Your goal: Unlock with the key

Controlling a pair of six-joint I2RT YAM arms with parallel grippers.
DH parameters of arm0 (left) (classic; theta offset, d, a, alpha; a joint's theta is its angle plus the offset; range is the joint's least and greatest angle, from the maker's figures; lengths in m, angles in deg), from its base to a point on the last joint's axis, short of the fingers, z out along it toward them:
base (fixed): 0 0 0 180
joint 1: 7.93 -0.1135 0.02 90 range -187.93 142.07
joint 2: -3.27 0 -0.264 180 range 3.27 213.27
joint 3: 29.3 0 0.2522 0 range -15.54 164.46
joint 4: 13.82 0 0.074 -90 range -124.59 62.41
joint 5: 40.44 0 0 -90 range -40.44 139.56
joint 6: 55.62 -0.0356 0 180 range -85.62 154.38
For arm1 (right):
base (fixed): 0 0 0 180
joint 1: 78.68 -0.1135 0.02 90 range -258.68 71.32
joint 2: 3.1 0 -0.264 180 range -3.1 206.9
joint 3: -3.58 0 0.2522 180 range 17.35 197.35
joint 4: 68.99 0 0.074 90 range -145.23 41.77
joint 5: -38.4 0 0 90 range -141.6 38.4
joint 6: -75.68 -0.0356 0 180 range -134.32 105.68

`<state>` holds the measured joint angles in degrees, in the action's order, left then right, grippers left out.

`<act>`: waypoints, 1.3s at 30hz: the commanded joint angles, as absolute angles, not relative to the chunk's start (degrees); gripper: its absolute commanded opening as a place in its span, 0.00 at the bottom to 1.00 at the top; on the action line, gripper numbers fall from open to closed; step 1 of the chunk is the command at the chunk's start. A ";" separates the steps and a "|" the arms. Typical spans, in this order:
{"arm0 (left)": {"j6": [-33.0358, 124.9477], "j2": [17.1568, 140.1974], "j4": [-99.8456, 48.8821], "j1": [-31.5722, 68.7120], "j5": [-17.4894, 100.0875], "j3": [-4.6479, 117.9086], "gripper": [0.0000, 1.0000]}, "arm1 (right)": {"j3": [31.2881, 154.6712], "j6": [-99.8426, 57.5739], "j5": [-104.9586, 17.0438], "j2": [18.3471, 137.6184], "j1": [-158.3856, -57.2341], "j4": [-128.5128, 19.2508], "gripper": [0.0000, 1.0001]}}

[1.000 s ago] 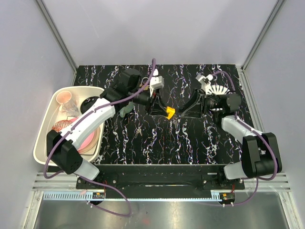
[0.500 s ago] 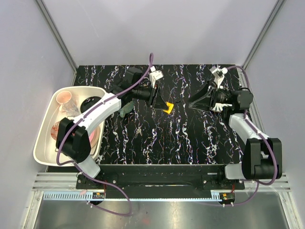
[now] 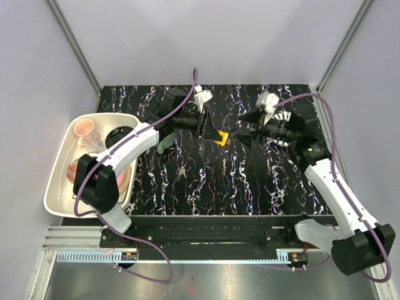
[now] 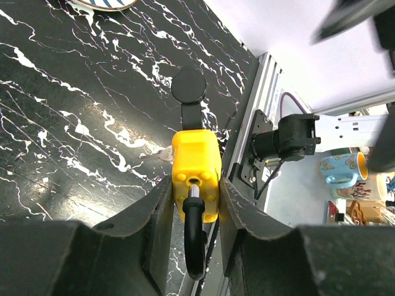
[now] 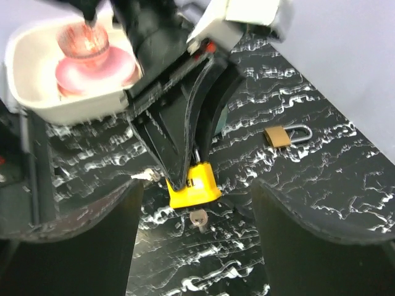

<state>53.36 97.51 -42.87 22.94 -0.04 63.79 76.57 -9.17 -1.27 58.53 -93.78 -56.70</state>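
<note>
My left gripper (image 4: 195, 188) is shut on a yellow padlock (image 4: 195, 165), its fingers clamped on the two sides of the body and holding it above the table. The black shackle (image 4: 193, 243) points back toward the wrist. A key (image 4: 189, 87) with a dark round head sticks out of the padlock's bottom. The top view shows the padlock (image 3: 221, 139) at the tip of the left gripper (image 3: 212, 134). My right gripper (image 3: 241, 133) hangs just right of it, open. In the right wrist view the padlock (image 5: 194, 185) and key (image 5: 199, 217) are ahead of the right gripper (image 5: 196, 191), held up by the left one.
A cream tray (image 3: 59, 169) holding pink bowls and a cup stands at the left. A striped plate (image 3: 286, 119) lies under the right arm. Loose keys (image 3: 181, 170) rest on the black marbled table. A small brass padlock (image 5: 279, 136) lies further off.
The right gripper has opened wider, pulled back from the padlock, then turned and come near it again. The left arm lowered the padlock slightly toward the back and has kept its grip.
</note>
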 commanded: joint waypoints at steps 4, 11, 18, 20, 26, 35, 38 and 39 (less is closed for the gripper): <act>56.44 94.94 -37.87 22.74 -0.45 64.18 0.00 | 77.81 28.11 -13.89 59.92 -103.80 -35.02 0.77; 57.40 96.26 -37.25 23.36 -1.50 64.35 0.00 | 78.69 32.52 -18.28 63.60 -108.56 -33.78 0.78; 56.62 97.23 -37.60 24.76 -1.94 64.71 0.00 | 77.64 31.56 -22.15 65.28 -110.58 -38.43 0.78; 56.35 97.31 -37.69 25.03 -1.77 64.62 0.00 | 77.46 30.77 -23.29 65.02 -110.76 -39.49 0.78; 56.35 97.84 -38.22 25.21 -1.94 65.32 0.00 | 78.08 29.45 -23.91 64.84 -110.85 -40.02 0.79; 56.61 98.19 -38.05 25.47 -1.86 65.58 0.00 | 77.56 29.62 -24.97 66.24 -111.73 -40.11 0.80; 57.23 98.02 -37.26 25.47 -2.82 65.58 0.00 | 76.33 30.06 -25.84 66.95 -112.17 -41.25 0.79; 57.31 97.93 -37.08 25.47 -3.08 65.50 0.00 | 76.15 30.07 -26.11 67.12 -112.34 -41.95 0.77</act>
<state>55.87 98.73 -42.44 25.63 0.28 63.57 76.55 29.34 -24.11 66.31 -111.37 -38.30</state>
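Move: The key sticking out of the yellow padlock lies about 12 cm below the right hand, some 5 cm to its left and 3 cm ahead; the padlock body is about 8 cm left, 1 cm ahead and 11 cm below. On the table, some 25 cm below, a loose key lies 21 cm left and 5 cm back, the brass padlock 18 cm left and 18 cm ahead. From the left hand, which holds the yellow padlock, the key is about 5 cm right, 2 cm ahead and 2 cm below. With its fingers staying open, the right hand comes down around the key end of the yellow padlock: about 11 cm down, mostly a quick drop at first, and 4 cm left, its fingertips tilting some 30 degrees downward. It then nearly halts beside the left fingers; no touch can be made out. The left hand keeps its pinch on the padlock and shifts it slightly down, then back and to the right. ##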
